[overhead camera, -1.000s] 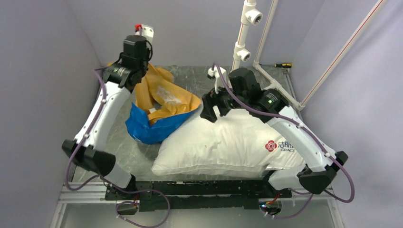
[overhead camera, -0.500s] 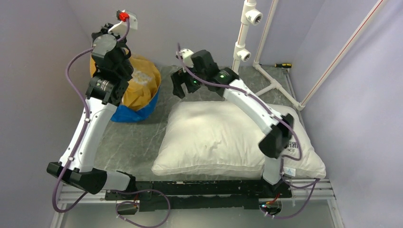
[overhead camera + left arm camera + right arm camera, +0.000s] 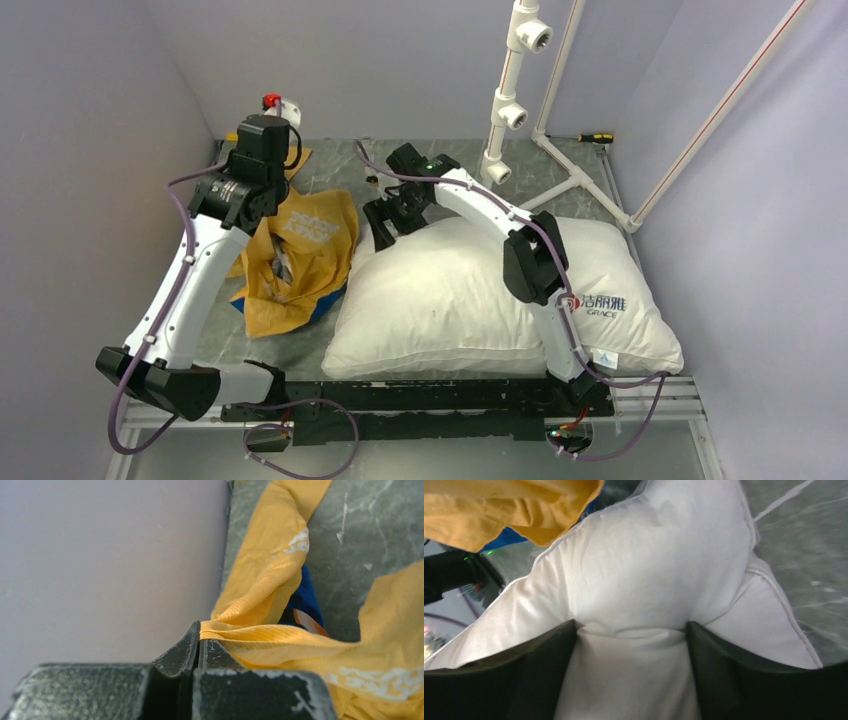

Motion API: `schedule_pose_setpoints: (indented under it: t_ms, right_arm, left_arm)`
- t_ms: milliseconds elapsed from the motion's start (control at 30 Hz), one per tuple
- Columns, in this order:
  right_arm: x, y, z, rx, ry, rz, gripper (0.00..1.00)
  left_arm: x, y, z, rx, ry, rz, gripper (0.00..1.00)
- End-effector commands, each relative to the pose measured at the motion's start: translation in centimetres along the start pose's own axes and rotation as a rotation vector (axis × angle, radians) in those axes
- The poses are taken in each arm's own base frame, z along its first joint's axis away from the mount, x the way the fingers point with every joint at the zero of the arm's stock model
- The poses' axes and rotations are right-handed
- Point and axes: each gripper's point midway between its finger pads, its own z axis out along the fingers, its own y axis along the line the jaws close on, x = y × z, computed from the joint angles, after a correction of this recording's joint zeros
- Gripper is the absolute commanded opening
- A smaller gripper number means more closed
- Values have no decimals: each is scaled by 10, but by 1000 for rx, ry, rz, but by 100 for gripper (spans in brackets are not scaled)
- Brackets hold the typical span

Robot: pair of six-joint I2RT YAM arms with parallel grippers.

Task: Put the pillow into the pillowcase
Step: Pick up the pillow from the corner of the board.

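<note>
The white pillow [image 3: 470, 300] with its red logo [image 3: 570, 303] lies across the right half of the table. My right gripper [image 3: 385, 222] is at its far left corner. In the right wrist view the jaws stand wide, the fingers pressing into both sides of a bulge of pillow [image 3: 634, 580] with the cloth creased at the right gripper [image 3: 631, 630]. The pillowcase [image 3: 300, 260], orange side out with blue showing at its edges, is crumpled left of the pillow. My left gripper [image 3: 262, 215] is shut on an orange fold of the pillowcase [image 3: 260, 580], pinched at the left gripper [image 3: 199, 630] close to the left wall.
A white pipe frame [image 3: 510, 90] stands at the back right, with a screwdriver [image 3: 595, 138] beside it. Purple walls close in on the left, back and right. A black rail [image 3: 420, 395] runs along the near edge of the grey marbled table [image 3: 340, 170].
My right gripper has come down from the air onto the pillow's far left corner. My left arm has moved across at about the same height, and the pillowcase now hangs spread nearer the pillow.
</note>
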Motion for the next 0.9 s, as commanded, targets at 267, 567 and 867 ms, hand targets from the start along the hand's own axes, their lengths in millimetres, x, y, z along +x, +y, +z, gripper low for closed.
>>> schedule_pose_setpoints:
  t_ms: [267, 567, 867]
  right_arm:
    - [-25, 75, -81, -180, -156, -89, 0]
    - [-93, 112, -217, -20, -662, -244, 0]
    - [-150, 101, -310, 264, -1170, -215, 0]
  left_arm:
    - [29, -25, 15, 77, 157, -207, 0]
    - [-3, -27, 25, 112, 150, -340, 0]
    - [-77, -44, 14, 337, -21, -517, 0]
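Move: The pillow's far-left corner bulges up between the right hand's open fingers, about 2 cm to its left, 1 cm back and 2 cm below. The pillow's middle lies roughly 24 cm right, 13 cm back and 3 cm below; the pillowcase's middle is some 18 cm left, 3 cm back and 8 cm lower. From the left hand, that corner is about 27 cm right, 3 cm back and 27 cm below. Right fingers shut on the pillow's corner and lift about 24 cm; left dips 5 cm, then rises, holding the pillowcase. ##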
